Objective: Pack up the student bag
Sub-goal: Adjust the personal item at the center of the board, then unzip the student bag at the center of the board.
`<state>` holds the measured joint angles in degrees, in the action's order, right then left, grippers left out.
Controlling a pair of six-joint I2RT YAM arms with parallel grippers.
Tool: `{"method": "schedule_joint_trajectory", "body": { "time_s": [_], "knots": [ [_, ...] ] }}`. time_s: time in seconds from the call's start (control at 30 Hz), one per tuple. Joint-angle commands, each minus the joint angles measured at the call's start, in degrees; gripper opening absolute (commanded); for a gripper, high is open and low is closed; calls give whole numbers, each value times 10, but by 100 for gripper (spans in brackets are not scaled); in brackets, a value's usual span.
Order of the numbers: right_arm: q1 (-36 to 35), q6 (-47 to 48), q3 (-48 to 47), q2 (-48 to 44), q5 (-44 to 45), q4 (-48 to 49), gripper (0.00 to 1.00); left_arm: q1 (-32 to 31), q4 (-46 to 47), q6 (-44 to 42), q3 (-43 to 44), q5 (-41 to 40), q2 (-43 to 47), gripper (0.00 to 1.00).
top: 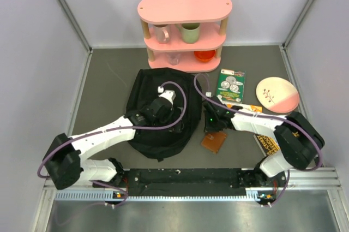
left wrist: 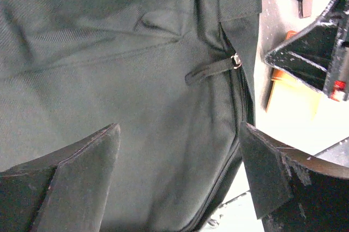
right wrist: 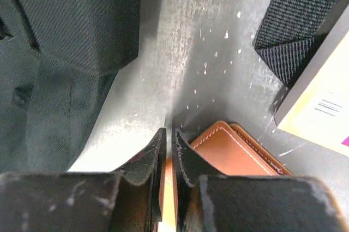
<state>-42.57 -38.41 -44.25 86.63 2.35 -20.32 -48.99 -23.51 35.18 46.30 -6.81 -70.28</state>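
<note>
The student bag (top: 146, 83) is a large black backpack lying flat on the grey table, left of centre. My left gripper (top: 173, 113) hovers over its right half, jaws wide open with only bag fabric (left wrist: 109, 68) beneath them (left wrist: 179, 128); a zipper pull (left wrist: 235, 60) shows near the bag's right edge. A small brown leather wallet (top: 214, 141) lies just right of the bag. My right gripper (top: 212, 129) is down on it, its fingers (right wrist: 169, 134) nearly shut over the edge of the wallet (right wrist: 240, 153) with nothing between them. The bag's side (right wrist: 65, 24) fills the left of that view.
A pink two-tier shelf (top: 185, 8) with mugs stands at the back. A green card pack (top: 230, 83), a pink-and-white plate (top: 277, 94) and a book (top: 264, 140) lie to the right. A black strap (right wrist: 302, 19) rests by the book (right wrist: 322, 106).
</note>
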Motion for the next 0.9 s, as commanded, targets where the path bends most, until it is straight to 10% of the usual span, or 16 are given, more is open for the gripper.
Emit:
{"method": "schedule_joint_trajectory", "body": {
  "time_s": [0.0,0.23,0.53,0.87],
  "knots": [
    [3,-8,28,-72,-20,69,13,-3,93,-102,22,-14,-28,94],
    [42,-21,41,-196,-21,59,22,1,159,-201,51,45,-121,89],
    [78,-9,27,-294,-62,11,26,38,211,-253,38,172,-163,57],
    [79,-8,15,-287,-66,-2,26,62,188,-282,70,289,-227,58]
  ]
}}
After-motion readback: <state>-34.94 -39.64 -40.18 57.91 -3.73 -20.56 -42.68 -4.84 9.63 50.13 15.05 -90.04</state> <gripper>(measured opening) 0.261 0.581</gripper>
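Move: The zipper pull near the bag's right edge lies about 4 cm ahead of the left hand, 7 cm to its right and 6 cm below. The wallet is some 15 cm right of that hand, 4 cm back and 10 cm lower. From the right hand, low over the table, the pull is about 3 cm ahead, 6 cm left and 3 cm up; the wallet is 4 cm back and 2 cm right, the yellow book 5 cm ahead and 11 cm right. Rightwards, forward and down, by roughly 5 cm each way and swinging some 25 degrees clockwise, the left hand comes in on the zipper pull at the bag's right side, its wide fingers closing to a bit over half open around it. The right hand climbs about 12 cm off the wallet's far edge, its fingertips swinging forward and its fingers parting to about a quarter open. ##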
